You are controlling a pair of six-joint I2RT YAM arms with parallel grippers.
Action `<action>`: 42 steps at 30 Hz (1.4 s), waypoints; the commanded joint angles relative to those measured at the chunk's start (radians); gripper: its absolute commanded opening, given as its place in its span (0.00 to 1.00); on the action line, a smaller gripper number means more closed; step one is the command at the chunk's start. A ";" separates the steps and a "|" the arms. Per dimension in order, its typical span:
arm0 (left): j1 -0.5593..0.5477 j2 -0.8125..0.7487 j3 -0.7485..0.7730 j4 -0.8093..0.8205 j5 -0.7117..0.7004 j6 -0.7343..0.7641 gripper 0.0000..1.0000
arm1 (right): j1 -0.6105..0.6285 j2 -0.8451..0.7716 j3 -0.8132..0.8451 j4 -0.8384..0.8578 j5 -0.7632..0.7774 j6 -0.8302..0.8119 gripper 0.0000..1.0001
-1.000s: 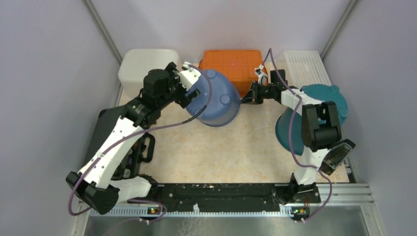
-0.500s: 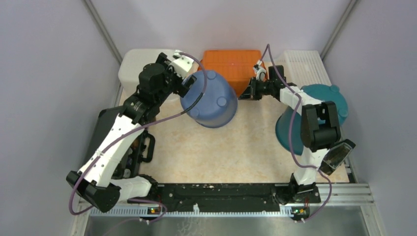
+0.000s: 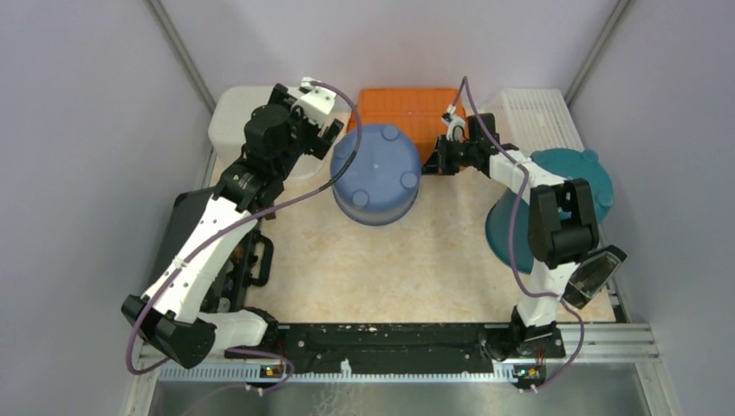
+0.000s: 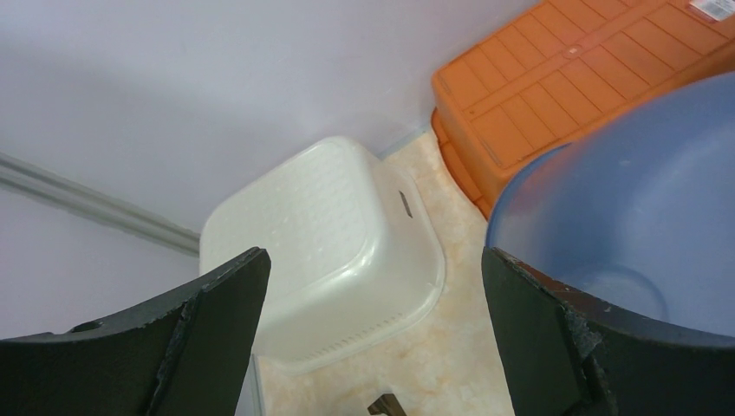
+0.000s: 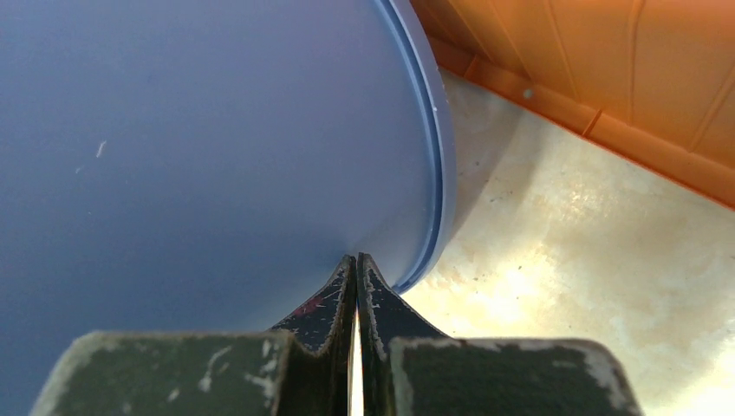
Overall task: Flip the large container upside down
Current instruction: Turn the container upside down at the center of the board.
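The large container [image 3: 375,173] is a blue round tub still tipped, not yet flat on its rim, its flat base and small feet turned toward the top camera. My left gripper [image 3: 334,137] is open just off the tub's upper left side, with nothing between its fingers. In the left wrist view the blue container [image 4: 641,199] fills the right side beyond the right finger, and the left gripper [image 4: 373,256] spans bare table and a white tub. My right gripper [image 3: 432,162] is shut, its tips against the tub's right side. The right wrist view shows the right gripper [image 5: 356,258] pointing at the blue wall [image 5: 199,147] close to its rim.
Along the back wall stand a white tub [image 3: 247,113], an orange crate [image 3: 414,108] and a white perforated basket [image 3: 539,117]. A teal container [image 3: 598,186] sits at the right behind the right arm. A black case [image 3: 186,230] lies at the left edge.
The blue container has turned so its base shows more to the top camera, but it is still tilted, not flat on its rim. My left gripper has drawn back toward the white tub; the right gripper has barely moved.
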 commanded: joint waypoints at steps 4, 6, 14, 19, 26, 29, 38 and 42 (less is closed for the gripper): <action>0.069 0.004 0.029 0.097 -0.059 -0.074 0.99 | 0.025 -0.082 0.078 0.012 0.078 -0.044 0.00; 0.098 0.016 0.042 0.086 -0.011 -0.107 0.99 | 0.030 -0.083 0.084 0.017 0.093 -0.043 0.00; 0.161 0.076 0.021 0.152 0.124 -0.149 0.99 | 0.066 -0.075 0.106 0.060 0.153 -0.029 0.03; 0.170 0.132 -0.026 0.214 0.158 -0.121 0.99 | 0.094 -0.060 0.109 0.038 0.158 -0.048 0.03; 0.172 0.100 -0.120 0.189 0.364 -0.146 0.99 | 0.105 -0.089 0.025 0.042 0.116 -0.070 0.02; 0.172 0.059 -0.164 0.174 0.381 -0.151 0.99 | 0.108 -0.113 0.003 0.033 0.104 -0.074 0.02; 0.171 -0.001 -0.225 0.023 0.552 -0.148 0.99 | 0.116 -0.230 -0.082 0.004 0.054 -0.115 0.03; 0.169 -0.028 -0.271 -0.015 0.612 -0.148 0.99 | 0.134 -0.272 -0.104 -0.055 0.015 -0.175 0.03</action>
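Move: From the left hand the tilted blue container's middle lies about 15 cm to the right, some 3 cm ahead and 25 cm below. The white bin is roughly 15 cm ahead and 10 cm left, 32 cm down. For the closed right hand, the blue container's middle is some 11 cm left, 1 cm back and about level; the orange bin lies 15 cm ahead, 3 cm left and 8 cm lower; the teal container 26 cm right, 8 cm back. Forward about 6 cm and slightly left, then down about 8 cm while swinging back and right, the wide-open left hand comes in at the left edge of the blue container's base, tipping down and turning clockwise. The right hand keeps its closed fingertips at the right wall, easing up, forward and left, then drawing back some 6 cm with a last rise. ##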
